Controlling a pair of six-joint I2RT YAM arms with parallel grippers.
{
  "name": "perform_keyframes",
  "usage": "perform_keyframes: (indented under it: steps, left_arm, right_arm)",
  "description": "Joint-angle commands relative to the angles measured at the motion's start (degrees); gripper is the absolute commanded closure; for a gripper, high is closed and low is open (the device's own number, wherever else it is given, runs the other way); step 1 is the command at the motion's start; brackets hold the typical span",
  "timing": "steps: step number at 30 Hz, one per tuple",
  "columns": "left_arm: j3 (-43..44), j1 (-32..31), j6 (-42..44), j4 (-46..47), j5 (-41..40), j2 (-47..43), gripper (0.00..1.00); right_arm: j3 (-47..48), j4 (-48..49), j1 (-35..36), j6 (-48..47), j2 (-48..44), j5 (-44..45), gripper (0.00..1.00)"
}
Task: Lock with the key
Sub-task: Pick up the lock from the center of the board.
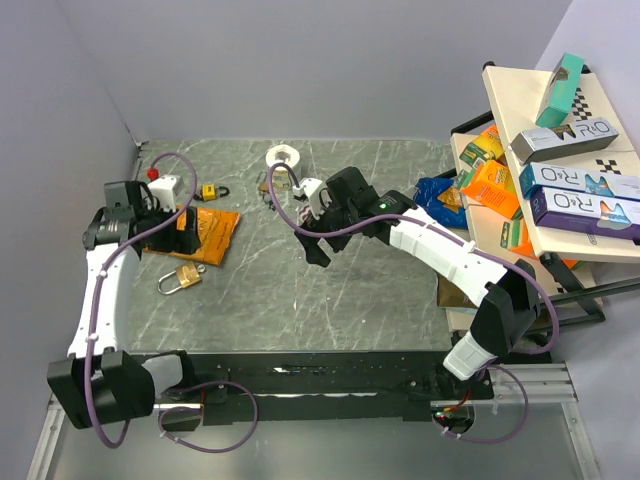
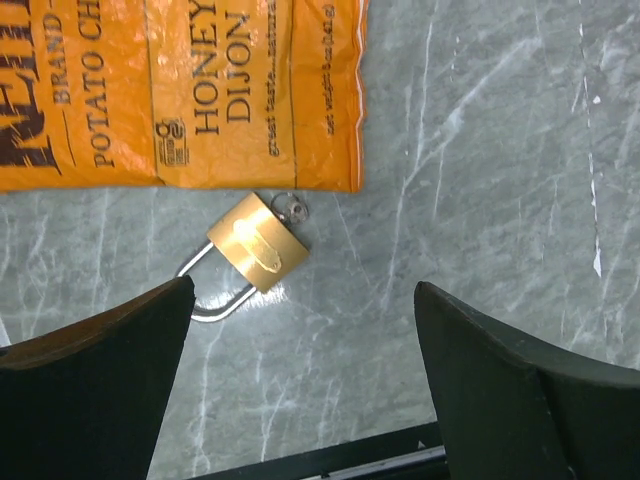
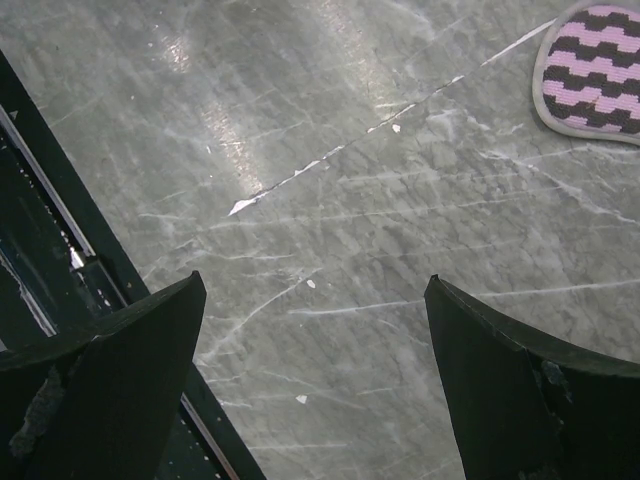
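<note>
A brass padlock (image 1: 184, 277) lies on the grey marble table (image 1: 330, 300), just in front of an orange chip bag (image 1: 207, 234). In the left wrist view the padlock (image 2: 258, 243) lies tilted, its steel shackle (image 2: 208, 302) pointing toward my left finger. A small key (image 2: 291, 209) sits at the body's far end. My left gripper (image 2: 305, 290) hangs open above the table, just short of the padlock, with nothing between its fingers. My right gripper (image 3: 315, 282) is open over bare marble near the table's middle (image 1: 312, 245).
A smaller yellow padlock (image 1: 210, 191) and a white tape roll (image 1: 285, 156) lie toward the back. A pink-and-black zigzag pad (image 3: 595, 65) lies beyond my right gripper. A shelf of boxes and snack packs (image 1: 560, 180) stands at the right. A black rail (image 1: 330, 375) runs along the near edge.
</note>
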Motion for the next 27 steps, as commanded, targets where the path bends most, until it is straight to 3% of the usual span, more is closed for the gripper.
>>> perform_keyframes:
  steps: [1, 8, 18, 21, 27]
  left_arm:
    - [5.8, -2.5, -1.3, 5.2, -3.8, 4.6, 0.04]
    - [21.6, -3.3, 7.6, 4.1, 3.3, 21.8, 0.04]
    - [54.0, -3.4, 25.9, -3.6, 8.3, 53.2, 0.04]
    - [60.7, -3.5, 31.4, -4.8, 7.6, 58.8, 0.04]
    - [57.1, -4.5, 41.7, 1.3, 6.5, 61.0, 0.04]
  right_arm:
    - [1.3, 1.3, -0.3, 1.3, -2.8, -0.5, 0.0]
    - [0.1, 1.2, -0.8, 1.8, -3.1, -1.3, 0.0]
    - [-2.3, 1.2, -3.3, 3.0, -4.5, -4.2, 0.0]
    - [-3.0, 0.8, -4.2, 3.1, -4.3, -4.8, 0.0]
    - [-3.7, 0.5, -5.9, 3.3, -3.3, -6.7, 0.0]
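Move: The yellow padlock on the table lies about 31 cm ahead of the left hand, almost straight out, and some 17 cm below it. The orange chip bag is in between, its middle about 18 cm ahead and 3 cm left; the brass padlock lies only 4 cm ahead and 4 cm left, while the small keys are level with the yellow padlock but 18 cm to the hand's right. From the right hand the yellow padlock is roughly 34 cm ahead and 36 cm left. The left hand, empty and wide open, sweeps forward about 26 cm, leaving the brass padlock behind and travelling over the orange bag towards the yellow padlock; it rises a couple of centimetres, then sinks about 8 cm, while the wrist turns some 30 degrees clockwise. It eases off its forward travel still above and short of the yellow padlock, fingers open and touching nothing, while the right hand drifts about 2 cm to the right, also open. ##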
